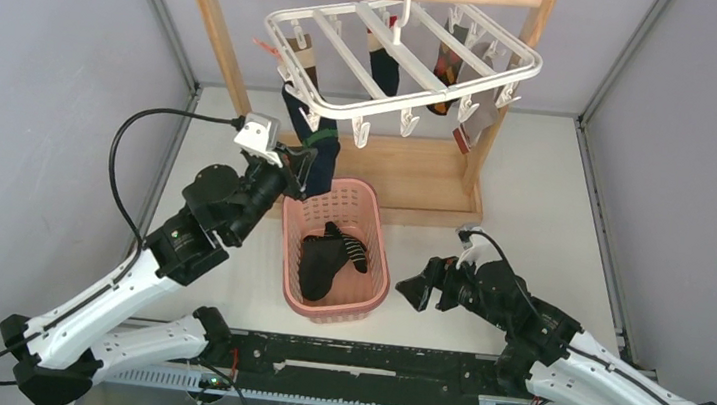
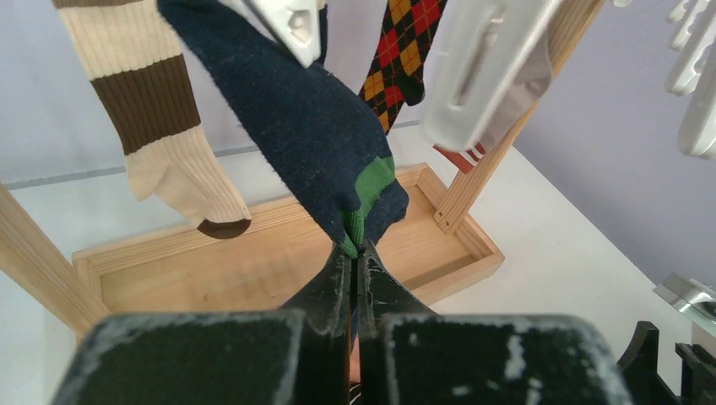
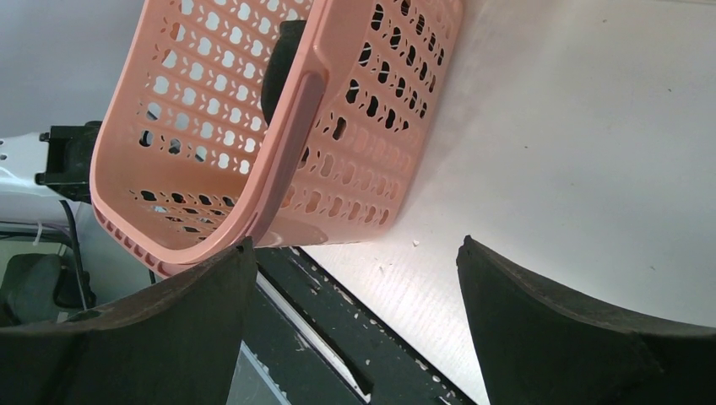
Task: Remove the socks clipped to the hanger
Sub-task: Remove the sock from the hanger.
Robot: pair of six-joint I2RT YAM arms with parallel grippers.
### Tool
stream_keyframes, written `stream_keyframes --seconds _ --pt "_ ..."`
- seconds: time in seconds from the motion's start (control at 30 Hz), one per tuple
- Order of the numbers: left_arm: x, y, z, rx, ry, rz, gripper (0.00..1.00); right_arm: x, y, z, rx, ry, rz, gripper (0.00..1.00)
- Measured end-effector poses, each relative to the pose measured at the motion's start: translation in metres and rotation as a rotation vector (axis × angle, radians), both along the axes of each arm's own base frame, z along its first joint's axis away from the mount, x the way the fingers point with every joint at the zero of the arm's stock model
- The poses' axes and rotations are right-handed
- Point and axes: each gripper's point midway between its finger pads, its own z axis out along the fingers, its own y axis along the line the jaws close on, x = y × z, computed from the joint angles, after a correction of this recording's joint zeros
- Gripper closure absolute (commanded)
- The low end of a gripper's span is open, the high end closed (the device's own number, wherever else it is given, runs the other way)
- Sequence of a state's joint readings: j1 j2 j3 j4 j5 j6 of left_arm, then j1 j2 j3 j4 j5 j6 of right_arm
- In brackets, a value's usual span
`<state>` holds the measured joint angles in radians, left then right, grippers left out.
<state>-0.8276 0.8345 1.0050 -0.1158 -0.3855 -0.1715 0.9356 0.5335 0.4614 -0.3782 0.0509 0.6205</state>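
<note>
The white hanger (image 1: 436, 97) hangs by its hook from the wooden rack (image 1: 221, 22). Several socks dangle from its clips: a brown-and-cream one (image 2: 160, 110), a red-yellow argyle one (image 2: 401, 51), a black one (image 1: 384, 64) and a grey one (image 1: 478, 125). A navy sock with a green band (image 2: 312, 126) slants down from a white clip (image 2: 291, 25). My left gripper (image 2: 359, 249) is shut on it at the green band, above the basket's far end (image 1: 309, 179). My right gripper (image 1: 413, 289) rests low, right of the basket, open and holding nothing (image 3: 355, 245).
A pink basket (image 1: 383, 265) stands between the arms with black socks (image 1: 329, 255) lying in it; its perforated wall (image 3: 279, 126) is close to my right fingers. The rack's wooden base tray (image 2: 253, 261) lies behind the basket. A black rail runs along the near edge.
</note>
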Motion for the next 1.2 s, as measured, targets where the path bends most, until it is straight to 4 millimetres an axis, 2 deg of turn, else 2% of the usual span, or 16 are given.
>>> stream_keyframes --seconds 0.23,0.4,0.6,0.87,1.03,1.2 --pt "0.000 -0.015 0.001 0.030 0.001 -0.012 1.00 0.000 0.000 0.000 -0.002 -0.003 0.002 0.05" --pt "0.001 -0.014 -0.001 0.036 0.007 0.007 1.00 0.001 -0.001 0.001 -0.004 -0.007 0.004 0.05" --pt "-0.002 -0.001 0.006 0.016 -0.005 0.047 1.00 0.006 0.004 0.006 -0.019 -0.011 0.014 0.05" --pt "-0.014 0.034 0.020 -0.033 -0.032 0.131 1.00 0.015 0.012 0.017 -0.025 -0.032 0.025 0.05" --pt "-0.017 0.052 0.011 -0.024 -0.020 0.191 1.00 0.025 0.013 0.036 -0.017 -0.054 0.017 0.05" --pt "-0.017 0.067 0.005 -0.017 -0.012 0.244 1.00 0.044 0.020 0.082 0.019 -0.112 0.010 0.05"
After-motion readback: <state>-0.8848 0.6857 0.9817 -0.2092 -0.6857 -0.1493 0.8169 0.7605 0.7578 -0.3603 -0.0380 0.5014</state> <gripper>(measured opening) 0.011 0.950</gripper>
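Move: The left hand already holds the navy sock's green-banded lower part. The sock's clip is about 16 cm ahead, 3 cm left and 13 cm above it. The brown-and-cream sock hangs 22 cm ahead and 1 cm left, 5 cm up; the basket lies 8 cm back, 8 cm right, far below. From the open right hand the clip is roughly 30 cm ahead, 25 cm left and 35 cm higher, the basket 6 cm ahead, 16 cm left. Keeping its pinch on the green band, the left hand drags the clipped navy sock a little to the right, then swings it back about 8 cm to the left, rising slightly and easing back midway before sinking a little, and turning some 15 degrees counter-clockwise. The right hand, empty and open, later rises about 8 cm beside the basket and goes 4 cm forward. ##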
